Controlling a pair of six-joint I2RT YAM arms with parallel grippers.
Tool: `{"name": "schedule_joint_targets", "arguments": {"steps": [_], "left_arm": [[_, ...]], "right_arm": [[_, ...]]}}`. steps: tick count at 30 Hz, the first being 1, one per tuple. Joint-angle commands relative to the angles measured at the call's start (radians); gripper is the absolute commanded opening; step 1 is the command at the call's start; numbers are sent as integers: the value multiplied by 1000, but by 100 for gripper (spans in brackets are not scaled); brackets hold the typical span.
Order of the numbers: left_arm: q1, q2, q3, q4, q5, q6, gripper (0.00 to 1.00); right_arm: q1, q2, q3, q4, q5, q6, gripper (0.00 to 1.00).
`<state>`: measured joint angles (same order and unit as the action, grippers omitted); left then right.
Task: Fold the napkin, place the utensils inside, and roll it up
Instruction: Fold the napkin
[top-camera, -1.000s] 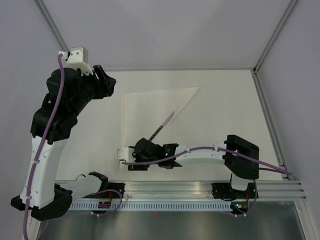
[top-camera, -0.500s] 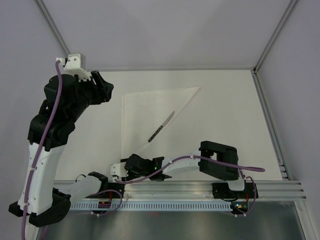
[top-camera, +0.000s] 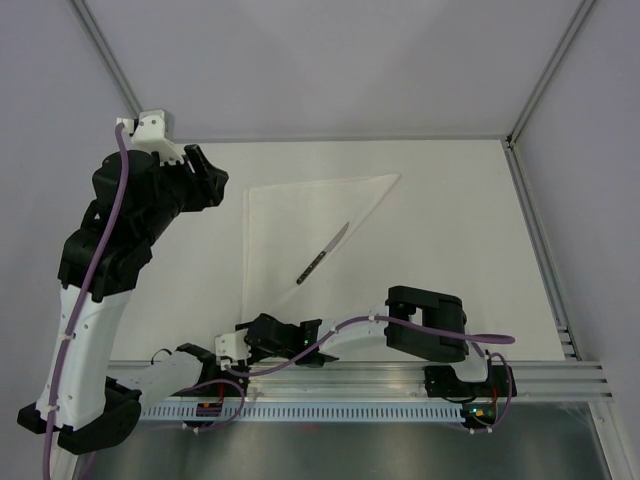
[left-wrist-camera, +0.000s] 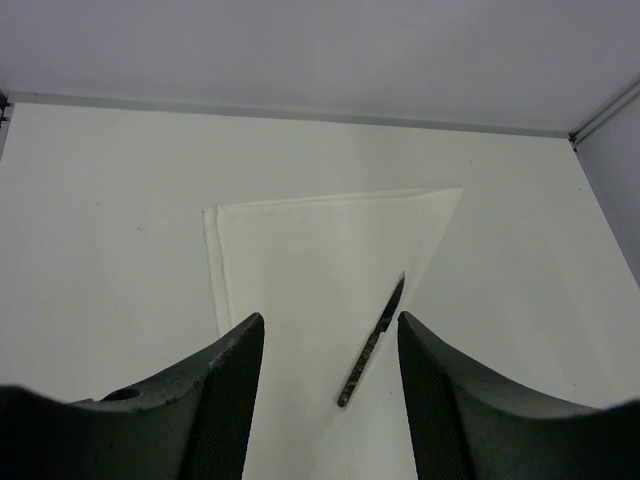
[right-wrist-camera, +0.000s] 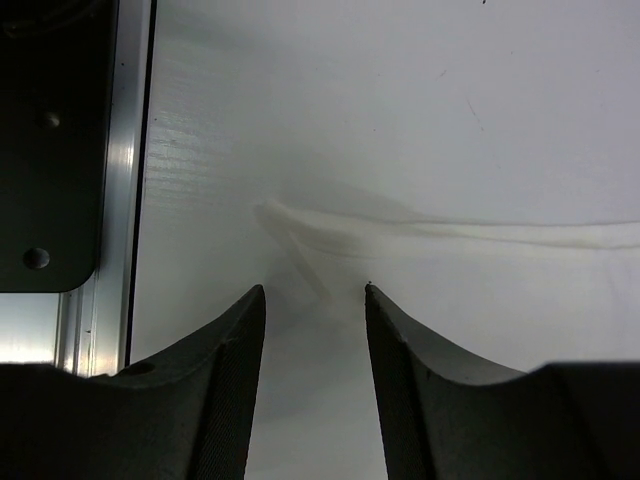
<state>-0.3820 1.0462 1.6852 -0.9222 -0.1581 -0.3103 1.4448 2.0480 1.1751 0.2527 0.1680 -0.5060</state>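
The white napkin (top-camera: 290, 215) lies folded into a triangle on the table, with a knife (top-camera: 322, 254) resting slantwise near its long edge. My left gripper (top-camera: 212, 178) hangs open, raised over the far left of the table. Its wrist view looks down on the napkin (left-wrist-camera: 320, 250) and the knife (left-wrist-camera: 372, 342) from a distance. My right gripper (top-camera: 232, 345) is low at the napkin's near-left corner. In the right wrist view that rumpled corner (right-wrist-camera: 300, 225) sits just ahead of the right gripper (right-wrist-camera: 315, 290), whose jaws stand apart on either side of the cloth.
The aluminium rail (top-camera: 400, 380) runs along the table's near edge, right beside the right gripper, and shows as a metal strip (right-wrist-camera: 110, 150) in the right wrist view. White walls enclose the table at the back and on both sides.
The right arm has drawn back from beside the knife to the napkin's near-left corner, and its jaws have narrowed a little. The left arm shifted slightly at first and then stayed still.
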Motion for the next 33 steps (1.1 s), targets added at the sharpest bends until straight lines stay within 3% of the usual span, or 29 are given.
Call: {"name": "schedule_joint_targets", "arguments": {"steps": [1,10,17,22,23,33], "left_arm": [[-1,-2,-7,-81,-15,-182,61],[-1,-2,-22,-83,-6,-181,61],[-1,6,-21,-81,0,-182,60],[-1,14,-22,-79,-1,-184,60],[-1,12,-22,-81,-3,-185,60],[-1,20,-16,-72,-15,-184,60]], "right_arm": [[6,26,31,56,15,-14,50],[6,64,31,88,37,-43,40],[5,74,31,99,51,-52,16],[2,74,35,108,71,-55,9],[-1,72,38,106,74,-52,4],[-87,11,118,27,30,58,0]]}}
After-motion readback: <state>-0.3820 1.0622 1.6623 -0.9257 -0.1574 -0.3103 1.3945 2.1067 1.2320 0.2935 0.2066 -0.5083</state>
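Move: Right gripper: the napkin's near left corner is right at the fingertips, about 1 cm ahead, 1 cm to the left and 1 cm below. The knife on the folded napkin lies some 20 cm ahead and 18 cm to the right, and the napkin's far left corner about 38 cm straight ahead. From the raised left gripper, that near corner is roughly 14 cm back, 3 cm left and 40 cm below. Ease the right gripper about 1 cm forward and 1 cm left, sinking a little, and shut the half-open fingers fully on the napkin's near left corner so that they pinch it. Then carry the corner another 2 cm or so forward, picking up speed towards the knife, and begin to rise by just under 1 cm. ##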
